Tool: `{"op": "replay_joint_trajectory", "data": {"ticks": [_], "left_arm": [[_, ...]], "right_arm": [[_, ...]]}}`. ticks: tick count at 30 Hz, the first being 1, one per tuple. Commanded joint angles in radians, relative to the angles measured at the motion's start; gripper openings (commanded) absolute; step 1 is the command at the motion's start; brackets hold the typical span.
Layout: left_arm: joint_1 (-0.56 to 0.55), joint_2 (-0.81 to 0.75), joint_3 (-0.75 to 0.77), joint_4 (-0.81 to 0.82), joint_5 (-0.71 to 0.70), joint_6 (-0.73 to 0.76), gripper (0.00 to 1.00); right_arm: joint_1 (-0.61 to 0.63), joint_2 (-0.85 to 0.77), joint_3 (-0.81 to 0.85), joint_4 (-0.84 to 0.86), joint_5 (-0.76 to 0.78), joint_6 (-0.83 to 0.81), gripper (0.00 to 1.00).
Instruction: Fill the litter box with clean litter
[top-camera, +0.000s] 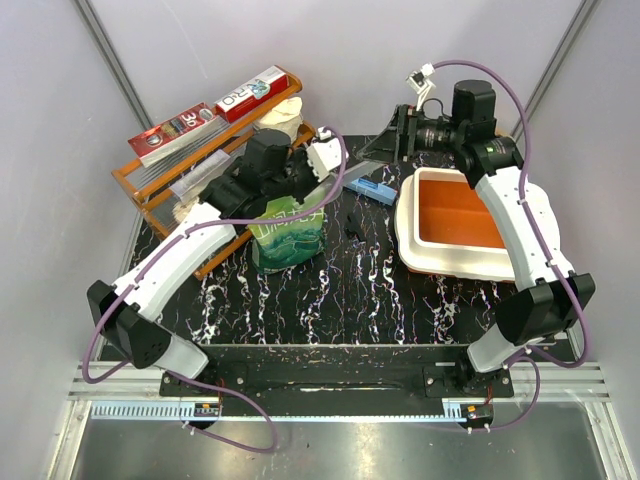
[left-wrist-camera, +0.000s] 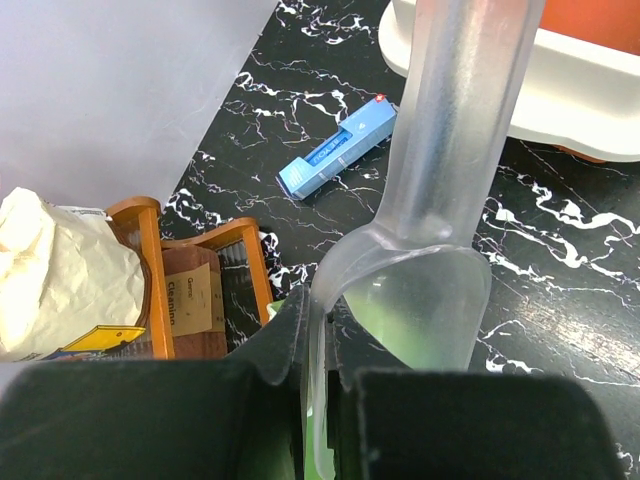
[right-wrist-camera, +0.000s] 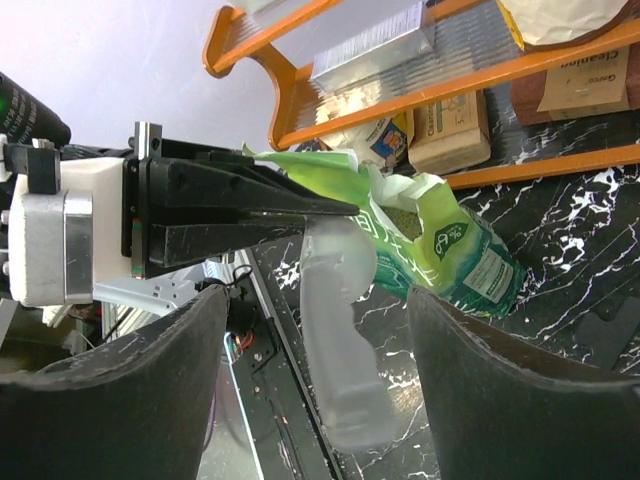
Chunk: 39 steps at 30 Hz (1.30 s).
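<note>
The litter box (top-camera: 455, 215), with a white rim and a bare orange inside, stands at the right; its rim also shows in the left wrist view (left-wrist-camera: 585, 95). My left gripper (top-camera: 305, 185) (left-wrist-camera: 320, 335) is shut on the rim of a translucent plastic scoop (left-wrist-camera: 440, 210), just above the open green pouch (top-camera: 288, 232). In the right wrist view the scoop (right-wrist-camera: 340, 340) hangs from the left gripper beside the pouch (right-wrist-camera: 445, 245). A grainy dull fill (right-wrist-camera: 405, 222), apparently litter, shows in the pouch's mouth. My right gripper (top-camera: 392, 138) (right-wrist-camera: 318, 300) is open and empty, behind the box, facing the pouch.
An orange wire rack (top-camera: 170, 185) with cartons, a paper bag and packets stands at the back left, close behind the left arm. A small blue box (top-camera: 372, 188) (left-wrist-camera: 337, 150) lies on the black marbled table between the pouch and the litter box.
</note>
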Motion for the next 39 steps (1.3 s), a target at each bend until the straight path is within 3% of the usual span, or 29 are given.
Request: {"op": "replay_joint_trajectory", "data": {"ticks": [1, 22, 35, 39], "left_arm": [[0.003, 0.015, 0.068, 0.089, -0.006, -0.026, 0.00], [0.005, 0.050, 0.083, 0.101, 0.018, -0.072, 0.00], [0.005, 0.061, 0.092, 0.092, 0.067, -0.081, 0.00], [0.005, 0.061, 0.092, 0.092, 0.063, -0.076, 0.00]], "right_arm": [[0.032, 0.006, 0.056, -0.091, 0.053, -0.101, 0.76], [0.055, -0.008, 0.011, -0.069, 0.036, -0.115, 0.52], [0.070, 0.005, 0.005, -0.082, 0.042, -0.143, 0.48], [0.073, 0.008, 0.005, -0.092, 0.044, -0.160, 0.41]]}}
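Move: The left hand already pinches the clear scoop by its bowl; the scoop handle's middle lies about 8 cm to its right, 4 cm ahead and 4 cm higher. From the open right hand, that handle is roughly 3 cm left, 2 cm back and 3 cm below. Also from the right hand, the blue box is some 12 cm ahead, 2 cm right and 36 cm down, and the litter bag about 20 cm left, 3 cm back and 28 cm down. Down by about 2 cm and a touch left, the right hand settles over the scoop handle, rolling slightly, then nearly stops while its fingers draw in from wide to less than half open, either side of the handle; a firm grip can't be seen yet. The left hand keeps its pinch on the bowl and eases right and a little forward, some 2 cm, feeding the handle in between them. ##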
